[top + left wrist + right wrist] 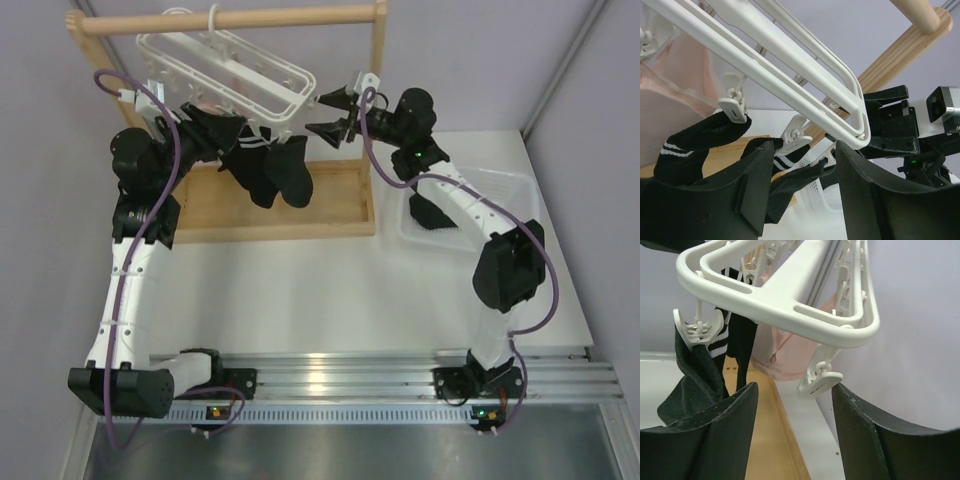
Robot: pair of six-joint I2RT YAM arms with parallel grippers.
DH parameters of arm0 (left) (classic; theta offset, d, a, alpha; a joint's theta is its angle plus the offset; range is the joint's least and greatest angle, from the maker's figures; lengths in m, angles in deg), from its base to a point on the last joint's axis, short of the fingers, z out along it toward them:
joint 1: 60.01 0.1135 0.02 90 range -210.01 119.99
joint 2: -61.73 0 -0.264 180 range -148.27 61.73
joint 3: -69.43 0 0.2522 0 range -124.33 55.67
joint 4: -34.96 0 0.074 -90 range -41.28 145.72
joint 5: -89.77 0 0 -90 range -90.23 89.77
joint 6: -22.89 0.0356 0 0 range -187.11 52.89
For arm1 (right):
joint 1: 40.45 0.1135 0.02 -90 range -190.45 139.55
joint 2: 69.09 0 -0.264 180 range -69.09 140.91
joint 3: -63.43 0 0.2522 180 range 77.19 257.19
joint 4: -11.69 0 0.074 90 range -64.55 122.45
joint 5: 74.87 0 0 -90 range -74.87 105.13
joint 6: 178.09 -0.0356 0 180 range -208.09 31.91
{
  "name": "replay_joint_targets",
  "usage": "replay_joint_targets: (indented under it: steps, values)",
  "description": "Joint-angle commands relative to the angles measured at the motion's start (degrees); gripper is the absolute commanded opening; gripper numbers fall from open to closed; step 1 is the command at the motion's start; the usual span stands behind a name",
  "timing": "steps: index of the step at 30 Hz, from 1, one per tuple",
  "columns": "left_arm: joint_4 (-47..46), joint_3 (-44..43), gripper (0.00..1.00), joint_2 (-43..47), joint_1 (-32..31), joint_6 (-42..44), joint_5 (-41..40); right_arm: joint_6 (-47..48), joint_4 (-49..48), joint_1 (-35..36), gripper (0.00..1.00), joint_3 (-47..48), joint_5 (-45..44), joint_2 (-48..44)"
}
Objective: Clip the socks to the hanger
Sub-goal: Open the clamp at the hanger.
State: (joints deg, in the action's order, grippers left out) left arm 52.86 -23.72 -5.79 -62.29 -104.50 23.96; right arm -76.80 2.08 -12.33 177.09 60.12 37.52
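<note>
The white hanger (225,65) hangs by its hook from the wooden rod. Black socks (270,170) dangle from clips under its near rail. In the left wrist view one sock (700,142) hangs from a clip at the left, a striped one (790,160) from the middle clip, and a third (800,180) droops beyond my fingers. My left gripper (802,150) is part open short of it, beside the middle of the hanger's near rail. My right gripper (794,387) is open under the hanger's right end, with an empty clip (820,382) at its right fingertip. The clipped socks (690,385) hang to its left.
A pale pink cloth (785,355) hangs inside the hanger. The wooden rack (280,215) has a tray base under the socks and a post (378,60) beside my right gripper (325,113). A white basket (505,190) at the right holds a black sock (432,215).
</note>
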Motion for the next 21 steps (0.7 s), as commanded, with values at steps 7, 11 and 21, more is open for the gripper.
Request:
replay_joint_targets:
  steps: [7,11,21]
  values:
    - [-1.94,-0.15,0.57,1.61,0.44,-0.06,0.6,-4.51,-4.4,1.06,0.54,6.97,-1.66,3.6]
    - [-1.51,-0.06,0.56,2.05,0.44,-0.06,0.51,-6.45,-4.92,1.06,0.49,8.3,-2.54,4.31]
    - [-0.8,-0.85,0.53,3.28,1.14,-0.49,-0.62,-2.24,-1.06,0.8,0.0,2.94,-4.48,-1.22]
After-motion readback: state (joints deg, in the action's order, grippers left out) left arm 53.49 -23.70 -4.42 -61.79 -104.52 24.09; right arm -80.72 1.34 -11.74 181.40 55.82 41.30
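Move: The empty clamp at the hanger's far right corner lies about 2 cm ahead of the right hand, 2 cm to its left and 1 cm higher. The near corner's clamp, gripping a black sock, is some 5 cm back and 5 cm left, about 1 cm up; its sock hangs some 6 cm back, 6 cm left and 6 cm below the hand. From the left hand the empty clamp is roughly 8 cm ahead, 14 cm right, 2 cm up. The right hand eases about 2 cm forward and 1 cm left onto the empty corner clamp, fingers pinching it. ##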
